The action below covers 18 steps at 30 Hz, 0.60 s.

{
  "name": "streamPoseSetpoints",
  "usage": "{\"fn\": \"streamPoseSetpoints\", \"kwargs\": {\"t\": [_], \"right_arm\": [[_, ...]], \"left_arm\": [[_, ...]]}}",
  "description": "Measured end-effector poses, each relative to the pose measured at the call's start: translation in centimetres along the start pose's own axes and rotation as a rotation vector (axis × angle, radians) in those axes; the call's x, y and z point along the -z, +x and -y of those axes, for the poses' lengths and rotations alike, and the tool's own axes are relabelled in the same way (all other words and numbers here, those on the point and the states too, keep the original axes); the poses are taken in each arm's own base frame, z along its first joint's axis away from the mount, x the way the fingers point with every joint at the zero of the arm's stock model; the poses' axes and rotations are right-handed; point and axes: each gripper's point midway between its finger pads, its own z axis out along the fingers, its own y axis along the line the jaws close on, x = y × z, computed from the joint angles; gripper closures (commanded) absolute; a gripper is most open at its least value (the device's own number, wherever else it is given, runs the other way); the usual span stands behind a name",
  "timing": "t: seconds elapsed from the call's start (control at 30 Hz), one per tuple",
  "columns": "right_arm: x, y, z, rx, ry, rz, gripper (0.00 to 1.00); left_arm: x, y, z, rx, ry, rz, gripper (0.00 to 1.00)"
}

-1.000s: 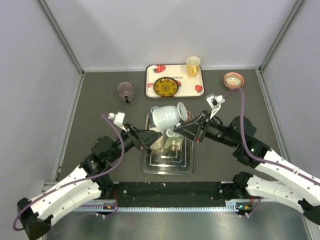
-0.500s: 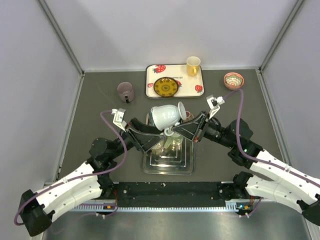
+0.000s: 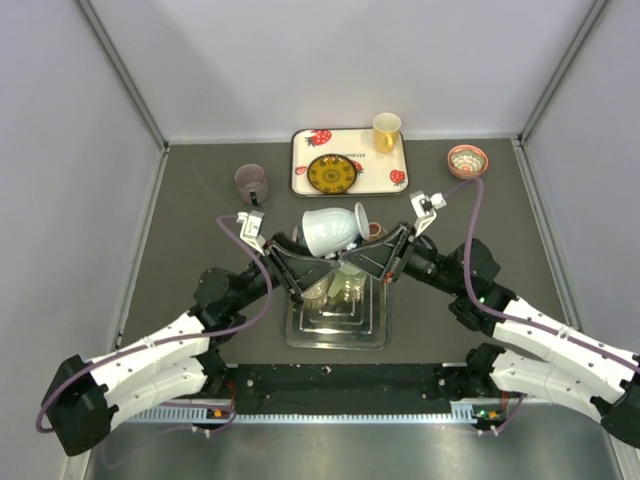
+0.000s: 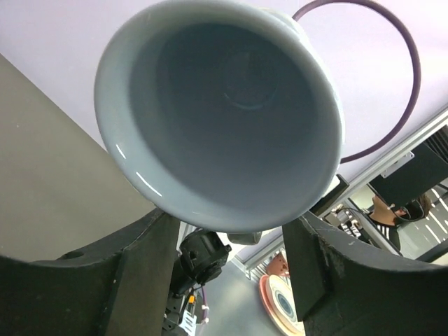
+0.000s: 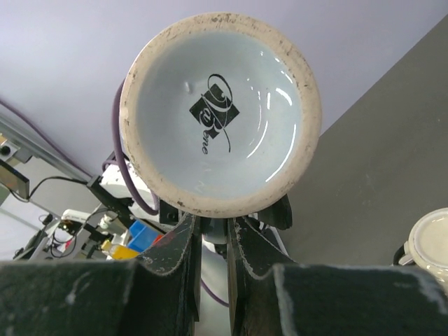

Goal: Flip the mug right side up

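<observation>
A pale blue mug [image 3: 330, 230] hangs on its side in the air above the metal tray [image 3: 300, 335]. My right gripper [image 3: 346, 258] is shut on its handle. In the right wrist view the mug's base [image 5: 220, 105] with a black logo faces the camera just above the nearly closed right gripper [image 5: 214, 231]. My left gripper [image 3: 308, 262] reaches in from the left. The left wrist view looks into the mug's open mouth [image 4: 224, 112], and the left gripper [image 4: 231, 231] stands open with a finger on each side of the lower rim; any contact is hidden.
Glassware stands in the metal tray under the mug. A purple mug [image 3: 251, 183] sits at the back left. A strawberry-print tray [image 3: 300, 150] at the back holds a patterned plate [image 3: 331, 173] and a yellow cup [image 3: 386, 131]. A small patterned bowl [image 3: 467, 160] is at the back right.
My left arm has moved up and right to the mug, and its jaws have narrowed around the rim. The right gripper has kept its hold, shifting the mug slightly backward.
</observation>
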Motion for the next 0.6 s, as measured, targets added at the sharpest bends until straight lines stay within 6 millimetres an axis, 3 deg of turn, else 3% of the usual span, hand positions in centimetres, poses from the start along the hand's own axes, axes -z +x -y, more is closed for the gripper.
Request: {"fn": "streamPoseSetpoints", "kwargs": {"t": [0.23, 0.6], "right_arm": [[0.0, -0.5, -0.2, 0.005, -0.017, 0.029, 1.00], [0.0, -1.0, -0.1, 0.043, -0.023, 0.059, 1.00]], "left_arm": [[-0.6, -0.5, 0.1, 0.029, 0.017, 0.027, 0.55], [-1.4, -1.0, 0.7, 0.086, 0.053, 0.044, 0.54]]}}
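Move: The mug hangs on its side in my right hand's grip on the handle, mouth facing my left hand. Its middle is about 4 cm ahead of my left hand and 3 above; from my right hand it is about 4 ahead, 3 to the left and 3 above. Down in the tray, some 28 cm below my left hand, the green mug is about 9 ahead and 5 right, the cream mug 8 ahead and 3 left. I narrow my left fingers by about a third around the handle below the rim, without visibly pinching it, while that hand rises some 1.5 cm, creeps slightly forward and right, and rolls about 5 degrees. My right hand keeps its shut grip on the handle and lifts the mug about 1 cm. ##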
